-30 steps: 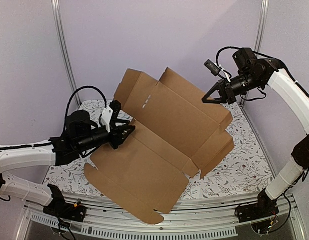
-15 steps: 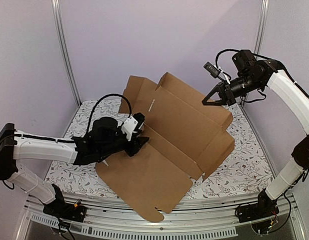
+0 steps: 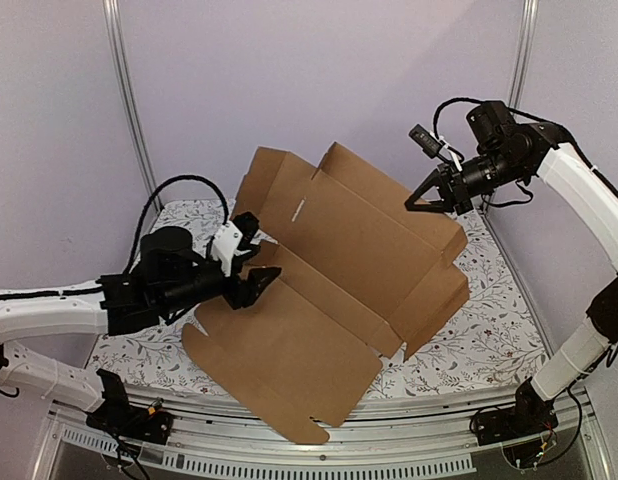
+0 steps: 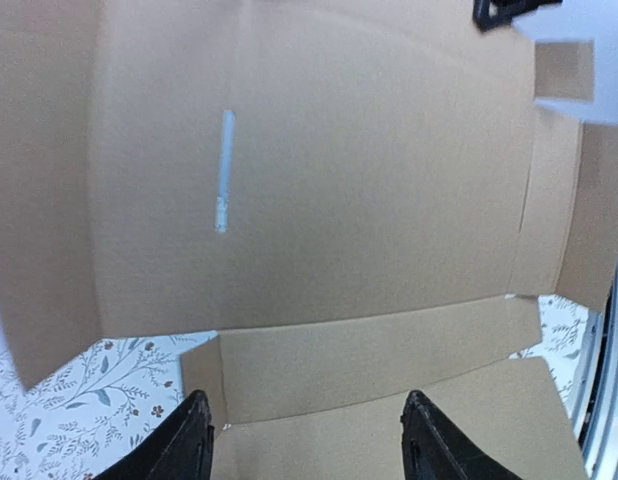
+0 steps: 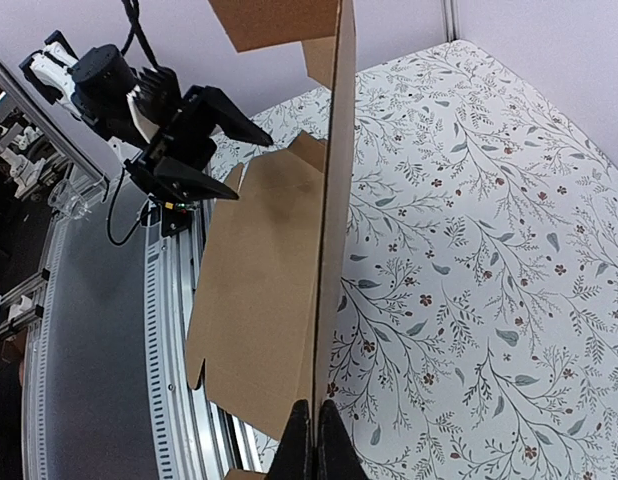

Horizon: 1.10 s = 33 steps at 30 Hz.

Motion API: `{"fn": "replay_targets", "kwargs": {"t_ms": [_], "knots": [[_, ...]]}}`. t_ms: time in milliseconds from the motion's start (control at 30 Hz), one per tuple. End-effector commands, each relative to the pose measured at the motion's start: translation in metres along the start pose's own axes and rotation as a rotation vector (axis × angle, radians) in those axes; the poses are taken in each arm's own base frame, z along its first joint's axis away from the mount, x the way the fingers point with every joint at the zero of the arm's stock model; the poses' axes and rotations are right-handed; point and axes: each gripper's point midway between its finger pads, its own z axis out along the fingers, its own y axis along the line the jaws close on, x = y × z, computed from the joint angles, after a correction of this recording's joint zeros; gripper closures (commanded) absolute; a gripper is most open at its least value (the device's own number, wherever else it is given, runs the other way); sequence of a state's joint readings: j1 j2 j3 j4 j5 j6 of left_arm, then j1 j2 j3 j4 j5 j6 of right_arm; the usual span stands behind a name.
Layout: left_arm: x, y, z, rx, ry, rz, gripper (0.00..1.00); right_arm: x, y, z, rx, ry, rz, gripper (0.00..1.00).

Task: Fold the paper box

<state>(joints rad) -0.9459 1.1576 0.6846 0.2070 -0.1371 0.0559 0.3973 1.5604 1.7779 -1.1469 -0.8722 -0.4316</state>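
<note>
The paper box (image 3: 339,260) is a brown cardboard sheet, opened out, its near panel on the table and its far panels tilted up. My right gripper (image 3: 413,203) is shut on the raised far right edge; in the right wrist view the paper box (image 5: 259,280) is seen edge-on, pinched between the fingertips of this gripper (image 5: 314,445). My left gripper (image 3: 257,258) is open at the sheet's left side, above a crease, holding nothing. In the left wrist view its gripper (image 4: 309,435) stands part open over the paper box (image 4: 339,200), which has a slit in its raised panel.
A floral tablecloth (image 3: 489,330) covers the table. A metal rail (image 3: 389,460) runs along the near edge, and the sheet's near corner hangs over it. Frame posts (image 3: 129,100) and purple walls close in the back and sides.
My left gripper has opened further but barely moved, and is still over the sheet. The sheet's near panel has shifted slightly. The right gripper has kept its hold and barely moved.
</note>
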Motion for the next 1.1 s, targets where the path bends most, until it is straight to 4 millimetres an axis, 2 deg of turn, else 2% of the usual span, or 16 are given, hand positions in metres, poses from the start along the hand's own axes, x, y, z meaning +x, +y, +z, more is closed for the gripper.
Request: {"fn": "replay_targets", "kwargs": {"t_ms": [0, 133, 233, 367, 500, 533, 633, 833, 1067], "knots": [[-0.013, 0.010, -0.067, -0.016, -0.031, 0.001, 0.35, 0.002, 0.009, -0.003, -0.006, -0.011, -0.115, 1.00], [-0.012, 0.040, -0.114, -0.130, -0.074, -0.042, 0.32, 0.002, 0.015, -0.003, -0.042, -0.022, -0.186, 1.00], [-0.002, 0.068, -0.128, -0.227, -0.048, -0.111, 0.29, 0.002, 0.029, -0.004, -0.119, -0.044, -0.200, 1.00], [0.013, 0.100, -0.125, -0.267, 0.048, -0.220, 0.30, 0.005, 0.051, -0.012, -0.199, -0.052, -0.242, 1.00], [0.029, 0.110, -0.098, -0.163, 0.156, -0.325, 0.33, 0.009, 0.068, -0.020, -0.227, -0.054, -0.282, 1.00], [0.028, 0.111, -0.092, -0.135, 0.166, -0.342, 0.34, 0.010, 0.069, -0.022, -0.226, -0.056, -0.288, 1.00], [0.018, 0.093, -0.074, 0.048, 0.142, -0.363, 0.33, 0.010, 0.075, -0.025, -0.225, -0.064, -0.298, 1.00], [0.009, 0.078, -0.051, 0.214, 0.166, -0.353, 0.31, 0.014, 0.081, -0.023, -0.248, -0.050, -0.296, 1.00], [-0.008, 0.046, -0.045, 0.483, 0.133, -0.412, 0.34, 0.011, 0.082, -0.022, -0.244, -0.052, -0.298, 1.00]]}}
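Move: The left hand, open and empty, hangs over the lower panel; that panel's left corner is roughly 7 cm to its left, 3 cm ahead and some 5 cm lower. The strip's end flap is about 6 cm ahead and 3 cm below the hand, and the slot in the big upright panel is some 13 cm ahead and 5 cm to the right. From the right hand, that corner lies about 34 cm left, 5 cm back and 15 cm down. Still pinching the big panel's far flap near its right end, the right hand draws back about 6 cm, rising slightly and turning counter-clockwise. Meanwhile the left arm swings the open gripper up and left, first back, then forward and down in an arc clear of the lower panel's left side, and returns some 8 cm rightward, fingers tipping down, to that panel's left corner. ##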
